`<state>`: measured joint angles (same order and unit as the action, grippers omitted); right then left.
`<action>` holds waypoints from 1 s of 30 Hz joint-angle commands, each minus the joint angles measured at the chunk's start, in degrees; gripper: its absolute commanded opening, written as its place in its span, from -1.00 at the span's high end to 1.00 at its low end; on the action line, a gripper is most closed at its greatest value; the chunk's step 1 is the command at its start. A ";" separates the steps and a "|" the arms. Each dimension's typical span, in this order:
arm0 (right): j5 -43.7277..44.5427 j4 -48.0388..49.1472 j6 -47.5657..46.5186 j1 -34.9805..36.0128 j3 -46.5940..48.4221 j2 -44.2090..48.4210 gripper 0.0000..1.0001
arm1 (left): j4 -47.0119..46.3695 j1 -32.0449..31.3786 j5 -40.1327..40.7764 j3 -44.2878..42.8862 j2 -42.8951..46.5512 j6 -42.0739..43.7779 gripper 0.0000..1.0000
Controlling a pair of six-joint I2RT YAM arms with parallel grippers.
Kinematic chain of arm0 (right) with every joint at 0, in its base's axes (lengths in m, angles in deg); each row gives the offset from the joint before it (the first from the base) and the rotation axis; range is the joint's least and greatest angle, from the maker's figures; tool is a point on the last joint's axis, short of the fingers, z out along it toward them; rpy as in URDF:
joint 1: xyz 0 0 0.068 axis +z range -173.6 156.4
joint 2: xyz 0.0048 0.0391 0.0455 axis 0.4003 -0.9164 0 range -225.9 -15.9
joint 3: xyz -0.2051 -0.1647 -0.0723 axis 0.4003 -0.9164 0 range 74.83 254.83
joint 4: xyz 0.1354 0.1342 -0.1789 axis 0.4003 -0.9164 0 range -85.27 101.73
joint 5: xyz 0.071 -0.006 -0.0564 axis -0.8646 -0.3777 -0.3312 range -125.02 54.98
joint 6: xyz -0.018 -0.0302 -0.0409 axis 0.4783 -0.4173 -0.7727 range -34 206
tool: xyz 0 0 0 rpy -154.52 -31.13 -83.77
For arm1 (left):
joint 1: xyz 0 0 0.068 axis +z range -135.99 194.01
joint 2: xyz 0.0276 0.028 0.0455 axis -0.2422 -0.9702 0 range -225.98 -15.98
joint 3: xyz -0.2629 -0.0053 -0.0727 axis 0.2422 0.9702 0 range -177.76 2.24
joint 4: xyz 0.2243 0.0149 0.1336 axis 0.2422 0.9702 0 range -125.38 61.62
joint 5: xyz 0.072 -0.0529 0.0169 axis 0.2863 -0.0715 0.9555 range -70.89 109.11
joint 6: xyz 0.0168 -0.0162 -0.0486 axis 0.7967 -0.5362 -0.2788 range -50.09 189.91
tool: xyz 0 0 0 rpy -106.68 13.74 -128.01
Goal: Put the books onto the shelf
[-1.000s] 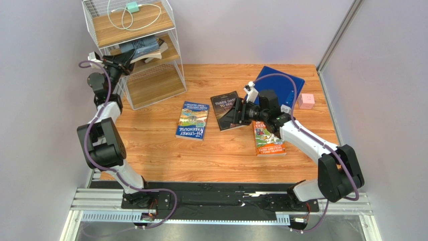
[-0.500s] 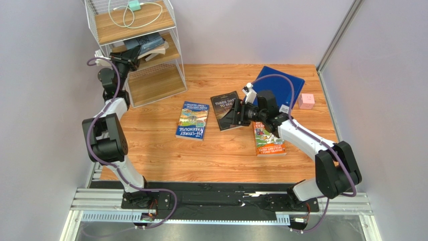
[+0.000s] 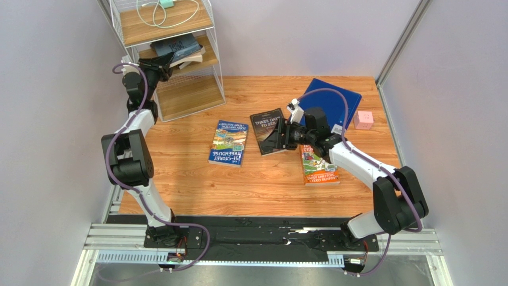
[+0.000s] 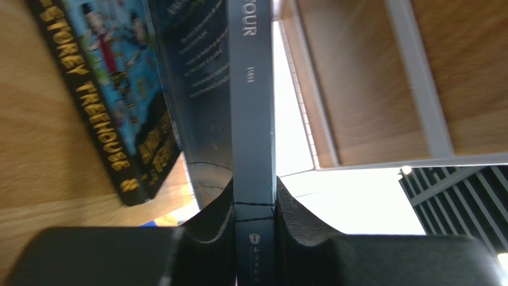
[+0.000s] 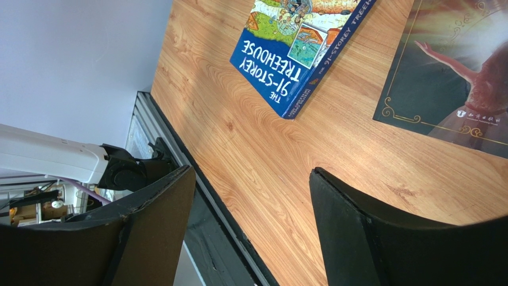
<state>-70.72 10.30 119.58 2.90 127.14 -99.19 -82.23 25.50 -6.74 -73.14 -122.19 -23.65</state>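
The shelf (image 3: 182, 95), a white wire rack with wooden boards, stands at the far left. My left gripper (image 3: 161, 65) reaches in at its middle board, shut on the spine of a dark book (image 3: 177, 46). In the left wrist view that spine (image 4: 253, 113) is pinched in the left gripper (image 4: 253, 205), beside a yellow-black Treehouse book (image 4: 98, 101). My right gripper (image 3: 280, 136) hangs open well above the dark "Three Days to See" book (image 3: 266, 127). A blue Treehouse book (image 3: 229, 142) lies left of it, an orange one (image 3: 317, 167) under the right forearm.
A large blue folder (image 3: 335, 98) and a pink cube (image 3: 363, 120) lie at the far right. A white cable with a green plug (image 3: 160, 9) sits on the rack's top board. Walls close in on the left, back and right.
My left gripper has pushed farther in and to the right with the dark book, and the rack has slid up and right with it. The right gripper has barely moved.
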 commanded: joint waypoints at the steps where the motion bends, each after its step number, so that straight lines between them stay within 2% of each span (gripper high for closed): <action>1: -0.95 2.22 -0.89 0.30 -0.37 0.58 -0.51 | 3.42 -2.43 -8.51 -2.67 -0.31 -1.54 0.30; 5: -0.86 2.13 -0.98 0.31 -0.72 1.11 -0.51 | 6.85 -2.52 -10.27 -1.88 0.39 -1.28 0.10; 7: -0.77 2.22 -0.71 0.22 -0.99 1.11 -0.51 | 10.52 -2.52 -10.80 -1.88 1.53 -0.31 -0.17; 9: -0.69 2.22 -0.63 0.31 -1.16 1.37 -0.51 | 13.17 -2.52 -11.07 -2.49 3.11 2.23 -0.20; 10: -0.68 2.22 -0.62 0.31 -1.34 1.63 -0.51 | 18.41 -2.52 -11.68 -3.11 3.64 3.28 -0.25; 19: -0.60 2.75 0.08 0.31 -2.22 2.87 -0.50 | 44.88 -2.52 -18.45 -12.69 4.96 18.21 -0.28; 22: -0.77 3.19 0.52 0.39 -2.66 3.13 -0.51 | 49.02 -2.52 -20.64 -13.40 4.35 21.12 -0.28; 30: -0.86 3.80 1.04 0.31 -3.44 3.92 -0.51 | 51.59 -2.52 -23.99 -10.32 4.87 24.21 -0.26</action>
<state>-71.09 10.74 120.24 2.90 124.32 -97.13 -37.25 26.94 -20.79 -83.76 -117.76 -4.05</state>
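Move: The left hand holds the grey Nineteen Eighty-Four book by the spine, near the corner; the book's middle is about 6 cm ahead and 4 cm to the right, roughly level. The middle shelf's centre is some 4 cm ahead, 2 cm right and 5 cm below this hand, with the Treehouse book on it about 6 cm ahead, 5 cm right and 3 cm below. From the right hand, the grey book lies around 32 cm ahead, 29 cm left and 19 cm higher. Nearly on the spot over the middle shelf, the left hand first opens its fingers to well over half and lets go of the grey book's spine, easing down as it does so. It keeps sinking, about 4.5 cm in all, then also draws back some 3 cm with a drift of about 2 cm to the right, while the wrist rolls left side up, turns a little clockwise and tips the fingers down, some 20 degrees, leaving them open beside the book's near corner. ##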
